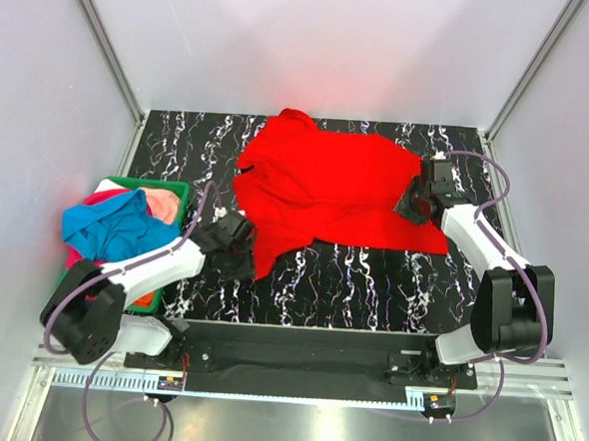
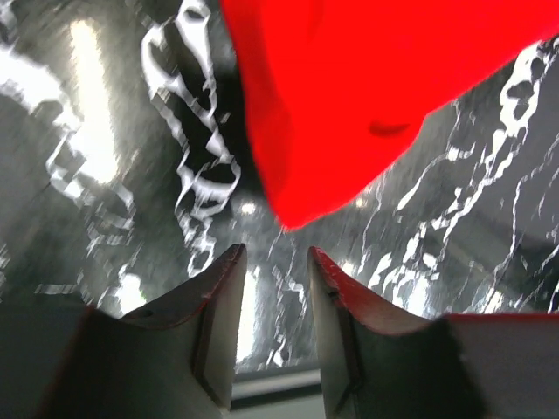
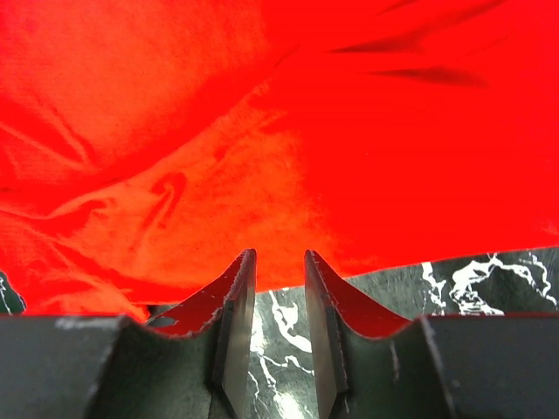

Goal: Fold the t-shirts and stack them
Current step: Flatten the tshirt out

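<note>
A bright red t-shirt (image 1: 326, 188) lies crumpled on the black marbled table (image 1: 371, 285), spread from the middle to the right. My left gripper (image 1: 241, 239) is open and empty, just short of the shirt's near left corner (image 2: 301, 205). My right gripper (image 1: 412, 203) is open and empty at the shirt's right edge (image 3: 288, 271), with its fingertips well above the cloth. Blue (image 1: 109, 227), pink and orange t-shirts (image 1: 163, 205) are piled in a green basket at the left.
The green basket (image 1: 137, 184) stands at the table's left edge beside my left arm. White walls enclose the table on three sides. A black rail (image 1: 307, 341) runs along the near edge between the arm bases.
</note>
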Controlling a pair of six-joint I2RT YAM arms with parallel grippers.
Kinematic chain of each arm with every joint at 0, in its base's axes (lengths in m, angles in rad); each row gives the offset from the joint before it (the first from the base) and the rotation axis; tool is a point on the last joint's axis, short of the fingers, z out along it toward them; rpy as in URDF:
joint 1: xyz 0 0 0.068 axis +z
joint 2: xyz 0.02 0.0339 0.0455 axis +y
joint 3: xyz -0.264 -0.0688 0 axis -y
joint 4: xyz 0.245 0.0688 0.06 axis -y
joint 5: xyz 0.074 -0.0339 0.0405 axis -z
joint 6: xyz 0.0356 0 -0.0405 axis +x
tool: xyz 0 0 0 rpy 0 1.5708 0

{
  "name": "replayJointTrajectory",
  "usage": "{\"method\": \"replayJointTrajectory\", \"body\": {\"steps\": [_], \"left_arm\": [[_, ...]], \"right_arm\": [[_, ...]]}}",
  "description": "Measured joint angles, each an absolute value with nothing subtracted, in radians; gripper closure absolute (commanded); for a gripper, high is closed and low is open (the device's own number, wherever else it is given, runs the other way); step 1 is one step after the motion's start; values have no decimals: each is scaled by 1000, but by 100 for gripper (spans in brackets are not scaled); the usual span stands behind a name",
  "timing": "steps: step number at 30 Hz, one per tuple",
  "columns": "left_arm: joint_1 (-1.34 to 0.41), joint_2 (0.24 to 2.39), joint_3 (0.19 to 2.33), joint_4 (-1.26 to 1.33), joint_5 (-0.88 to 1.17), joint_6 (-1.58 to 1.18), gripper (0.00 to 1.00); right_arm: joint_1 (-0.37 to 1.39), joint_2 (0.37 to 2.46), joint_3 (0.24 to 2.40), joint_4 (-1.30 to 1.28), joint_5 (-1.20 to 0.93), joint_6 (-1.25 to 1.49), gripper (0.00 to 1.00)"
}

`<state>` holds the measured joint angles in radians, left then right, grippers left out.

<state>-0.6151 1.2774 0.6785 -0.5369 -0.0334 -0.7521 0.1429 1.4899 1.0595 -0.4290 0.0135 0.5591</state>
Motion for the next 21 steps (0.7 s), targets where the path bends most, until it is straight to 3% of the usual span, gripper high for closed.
{"method": "replayJointTrajectory", "body": {"steps": [11,14,15,18,21], "left_arm": [[-614,1411,682,-412,-22,-781,69],[-614,1423,688,-394,-23,-788,78],[-614,1427,688,-389,-23,-788,87],[-614,1430,691,-387,-25,-786,100],[-614,1428,700,-411,-25,-776,100]], "right_arm": [[143,1488,1041,-442,14,567,64],[143,1488,1036,-452,22,586,64],[143,1488,1036,-465,35,598,63],[142,1488,1037,-525,96,658,61],[118,1488,1038,-608,151,734,61]]}}
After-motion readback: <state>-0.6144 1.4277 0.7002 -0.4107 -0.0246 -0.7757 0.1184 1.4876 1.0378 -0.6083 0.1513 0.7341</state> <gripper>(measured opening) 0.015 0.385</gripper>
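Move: The t-shirt's near left tip lies about 3 cm ahead of the left hand, 2 cm to its right and 3 cm below. The bend in the shirt's near edge is roughly 12 cm ahead and 16 cm right of that hand; the green bin is some 30 cm left and 7 cm ahead. The shirt's near right corner lies around 10 cm right of the right hand, 2 cm back and 11 cm below. The t-shirt's near left tip is taken by the left hand, which first sinks about 2 cm while easing forward and right onto it, then shuts its half-open fingers and pinches the cloth. The right hand, empty and still partly open, first creeps, then swings back, right and down about 5 cm towards the near right corner, turning some 15 degrees clockwise and tipping more steeply down. ##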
